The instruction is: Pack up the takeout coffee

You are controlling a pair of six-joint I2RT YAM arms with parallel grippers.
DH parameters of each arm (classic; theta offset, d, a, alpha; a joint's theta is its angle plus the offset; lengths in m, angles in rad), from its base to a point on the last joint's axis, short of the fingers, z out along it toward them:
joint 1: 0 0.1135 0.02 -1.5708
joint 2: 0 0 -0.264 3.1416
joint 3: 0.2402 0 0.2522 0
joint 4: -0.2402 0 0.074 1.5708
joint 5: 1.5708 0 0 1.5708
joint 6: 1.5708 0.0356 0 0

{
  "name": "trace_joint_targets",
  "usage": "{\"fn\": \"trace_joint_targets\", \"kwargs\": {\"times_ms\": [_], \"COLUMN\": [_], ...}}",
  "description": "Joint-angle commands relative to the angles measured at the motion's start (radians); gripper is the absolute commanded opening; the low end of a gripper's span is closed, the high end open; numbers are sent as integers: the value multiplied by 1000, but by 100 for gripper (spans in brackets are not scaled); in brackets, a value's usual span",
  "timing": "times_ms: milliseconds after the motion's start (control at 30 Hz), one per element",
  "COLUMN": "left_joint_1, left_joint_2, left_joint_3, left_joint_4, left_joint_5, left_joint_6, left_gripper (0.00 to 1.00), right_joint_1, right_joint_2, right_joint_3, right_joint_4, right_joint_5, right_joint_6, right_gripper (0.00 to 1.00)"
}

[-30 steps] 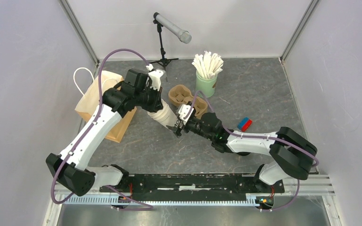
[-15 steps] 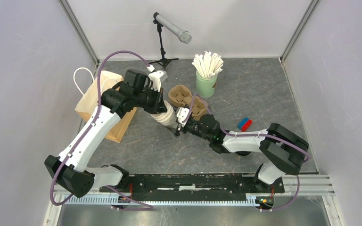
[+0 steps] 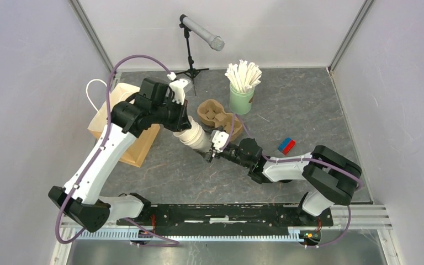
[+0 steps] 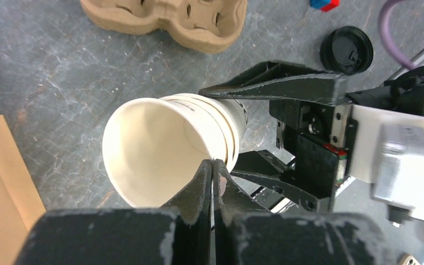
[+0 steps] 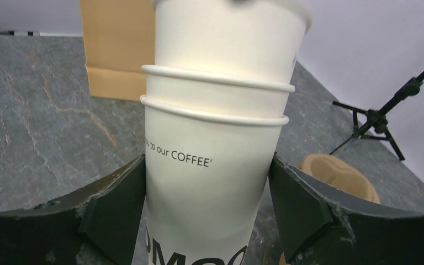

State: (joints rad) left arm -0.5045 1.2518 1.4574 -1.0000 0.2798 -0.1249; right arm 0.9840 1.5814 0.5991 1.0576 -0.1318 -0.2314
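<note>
The takeout coffee with its lid is out of view. A stack of lidless white paper cups (image 3: 194, 136) hangs tilted between both arms above the table's middle. My left gripper (image 4: 212, 165) is shut on the rim of the innermost cup (image 4: 149, 149), one finger inside and one outside. My right gripper (image 5: 207, 204) has closed round the outermost cup (image 5: 210, 165), printed "COFFEE", and both fingertips (image 5: 124, 187) touch its sides. In the top view the left gripper (image 3: 185, 122) is at the stack's upper end and the right gripper (image 3: 212, 149) at its lower end.
A brown paper bag (image 3: 122, 118) lies at the left. A cardboard cup carrier (image 3: 215, 115) sits just behind the stack. A loose black lid (image 4: 346, 49) lies on the table. A green cup of straws (image 3: 242, 96), a microphone stand (image 3: 190, 61) and a red-blue block (image 3: 286, 146) stand around.
The right gripper has narrowed from wide open until its fingers touch the outermost cup. The left arm with the stack has shifted slightly left.
</note>
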Motion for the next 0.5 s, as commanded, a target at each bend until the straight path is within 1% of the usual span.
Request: {"fn": "trace_joint_targets", "kwargs": {"times_ms": [0,133,300,400,467], "left_joint_1": [3,3,3,3,3], "left_joint_2": [-58,-71,-96,-111,-125], "left_joint_3": [83,86,108,167,206], "left_joint_4": [31,31,6,-39,-66], "left_joint_5": [-32,-50,-85,-134,-140], "left_joint_6": [20,32,49,57,57], "left_gripper": [2,2,2,2,2], "right_joint_1": [4,4,4,4,4], "right_joint_2": [13,18,17,21,24], "right_joint_3": [-46,-53,-72,-76,-76], "right_joint_4": [16,19,44,54,62], "right_joint_5": [-12,1,8,11,17], "right_joint_6": [-13,-9,-9,-9,-3], "right_gripper": [75,70,70,72,72]}}
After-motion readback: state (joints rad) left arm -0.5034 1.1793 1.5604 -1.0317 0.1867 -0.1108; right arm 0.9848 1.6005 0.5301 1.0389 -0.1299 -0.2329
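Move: The left gripper pinches the rim of the top coffee cup, already partly drawn from the stack. The lower cups, clamped in the right gripper right at its hand point, sit about 6 cm right of the left hand, 2 cm nearer the base and 7 cm below. On the table, the cup carrier lies some 18 cm ahead of the left hand and 13 cm to its right, 22 cm down; the paper bag's middle is roughly 25 cm left, 12 cm ahead, 12 cm below. Keeping its pinch on the top cup's rim, the left hand pulls that cup up out of the stack, rising about 5 cm with a drift of some 2 cm left while its fingers tip up by roughly 10 degrees. The right gripper keeps its hold around the lower cups and draws them the opposite way, down about 4 cm and slightly right, slowing midway. ##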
